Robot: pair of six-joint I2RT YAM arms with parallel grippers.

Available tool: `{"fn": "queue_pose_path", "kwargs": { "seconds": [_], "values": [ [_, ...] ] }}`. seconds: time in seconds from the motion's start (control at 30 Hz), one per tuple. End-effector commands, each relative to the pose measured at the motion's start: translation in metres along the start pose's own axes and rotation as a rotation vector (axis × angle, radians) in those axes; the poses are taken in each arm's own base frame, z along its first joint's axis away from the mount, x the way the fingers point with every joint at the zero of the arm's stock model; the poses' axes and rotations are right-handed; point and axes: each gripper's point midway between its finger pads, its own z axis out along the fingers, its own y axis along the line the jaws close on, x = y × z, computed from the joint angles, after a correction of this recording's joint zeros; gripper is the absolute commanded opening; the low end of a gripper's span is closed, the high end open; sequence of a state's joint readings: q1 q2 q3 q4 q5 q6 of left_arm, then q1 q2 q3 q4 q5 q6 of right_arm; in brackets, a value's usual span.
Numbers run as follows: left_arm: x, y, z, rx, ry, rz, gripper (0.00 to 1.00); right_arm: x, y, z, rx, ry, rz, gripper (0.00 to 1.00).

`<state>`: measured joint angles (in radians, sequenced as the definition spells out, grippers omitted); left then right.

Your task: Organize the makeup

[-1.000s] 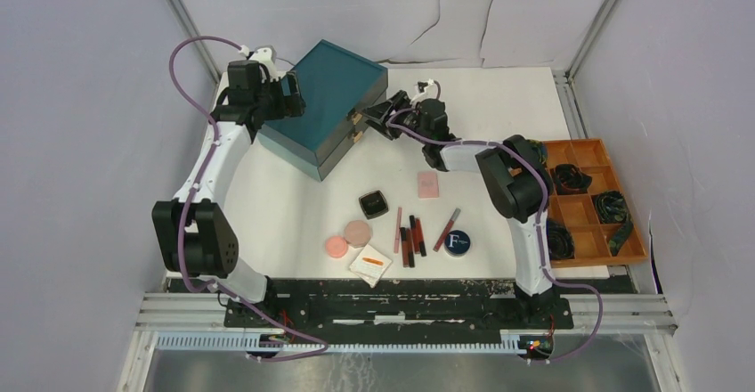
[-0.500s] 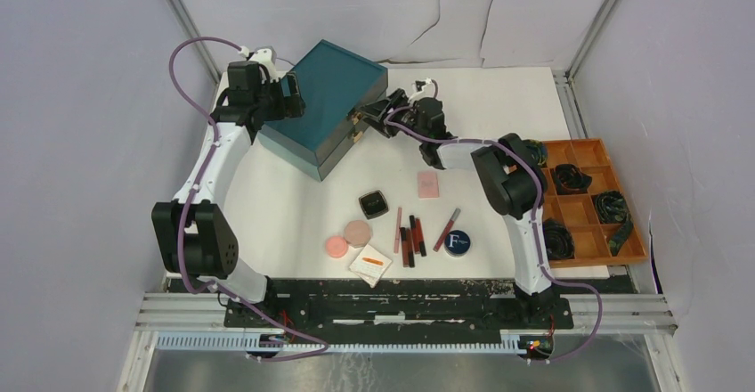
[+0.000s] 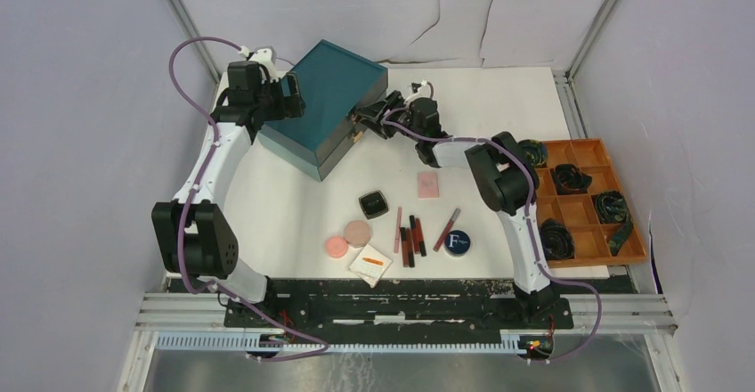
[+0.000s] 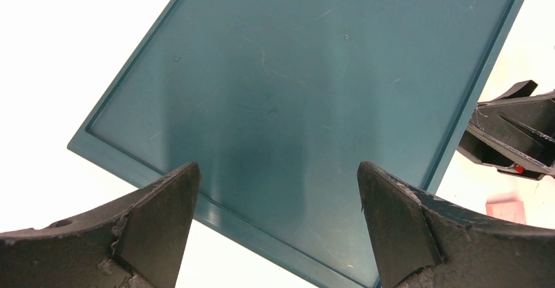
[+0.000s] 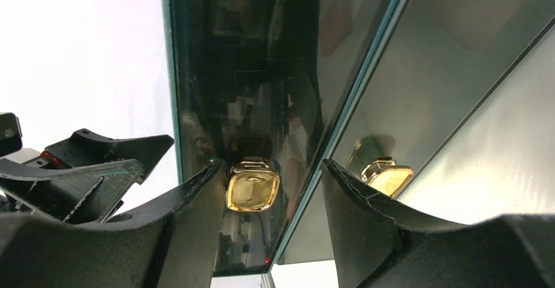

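The makeup lies in the near middle of the table: a black compact (image 3: 373, 203), a pink square (image 3: 428, 184), two round discs (image 3: 357, 232), thin sticks (image 3: 408, 236), a dark-blue F tin (image 3: 457, 242) and a white pad (image 3: 370, 264). My left gripper (image 4: 278, 170) hangs wide open over the near-left edge of the teal drawer box (image 4: 294, 91), holding nothing. My right gripper (image 5: 272, 170) is open at the box's drawer front. A gold knob (image 5: 253, 183) sits between its fingers, against the left finger, with a gap to the right one. A second knob (image 5: 387, 177) shows beside it.
The teal box (image 3: 325, 107) stands at the back left of the table. An orange compartment tray (image 3: 588, 150) with dark rolled bundles (image 3: 570, 178) sits at the right edge. Grey walls close in both sides and the back.
My right gripper has slid a little left, closer onto the drawer front and its knob. The left arm and the makeup have stayed put.
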<state>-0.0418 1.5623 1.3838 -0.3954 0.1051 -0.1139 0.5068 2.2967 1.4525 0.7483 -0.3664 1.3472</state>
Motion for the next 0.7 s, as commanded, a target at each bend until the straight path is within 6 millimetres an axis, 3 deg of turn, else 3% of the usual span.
{"fn": "queue_pose_path", "kwargs": {
  "seconds": [0.0, 0.33, 0.67],
  "values": [
    [-0.018, 0.000, -0.003, -0.004, -0.056, 0.053, 0.96, -0.001, 0.026, 0.009, -0.079, 0.010, -0.016, 0.61],
    [-0.012, 0.002, 0.002, -0.007, -0.042, 0.048, 0.95, -0.006, 0.028, 0.026, -0.101, 0.019, -0.001, 0.48],
    [-0.007, 0.006, 0.013, -0.025, -0.028, 0.039, 0.91, -0.001, 0.028, 0.020, -0.115, 0.043, 0.017, 0.21]
  ]
}}
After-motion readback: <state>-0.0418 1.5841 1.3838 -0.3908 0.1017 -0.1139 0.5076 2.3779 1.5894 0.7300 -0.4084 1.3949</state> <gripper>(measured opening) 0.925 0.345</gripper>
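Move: The upper gold knob of the teal drawer box is just beyond the right fingertips: about 1 cm ahead, 1 cm left and 1 cm above. The lower knob sits some 6 cm below the hand, 1 cm ahead and 1 cm left. The box's middle is roughly 6 cm ahead, 8 cm left and 6 cm down; the pink square lies 14 cm back, 16 cm right and 13 cm down. From the left hand, the upper knob is about 17 cm right, 4 cm ahead and 8 cm below. Ease the right gripper about 2 cm left and forward, square on to the box front, rising slightly, until the half-open fingers straddle the upper knob. Keep closing them on the way in, one above and one below the knob, and pinch it by its sides; the wrist hardly turns. ##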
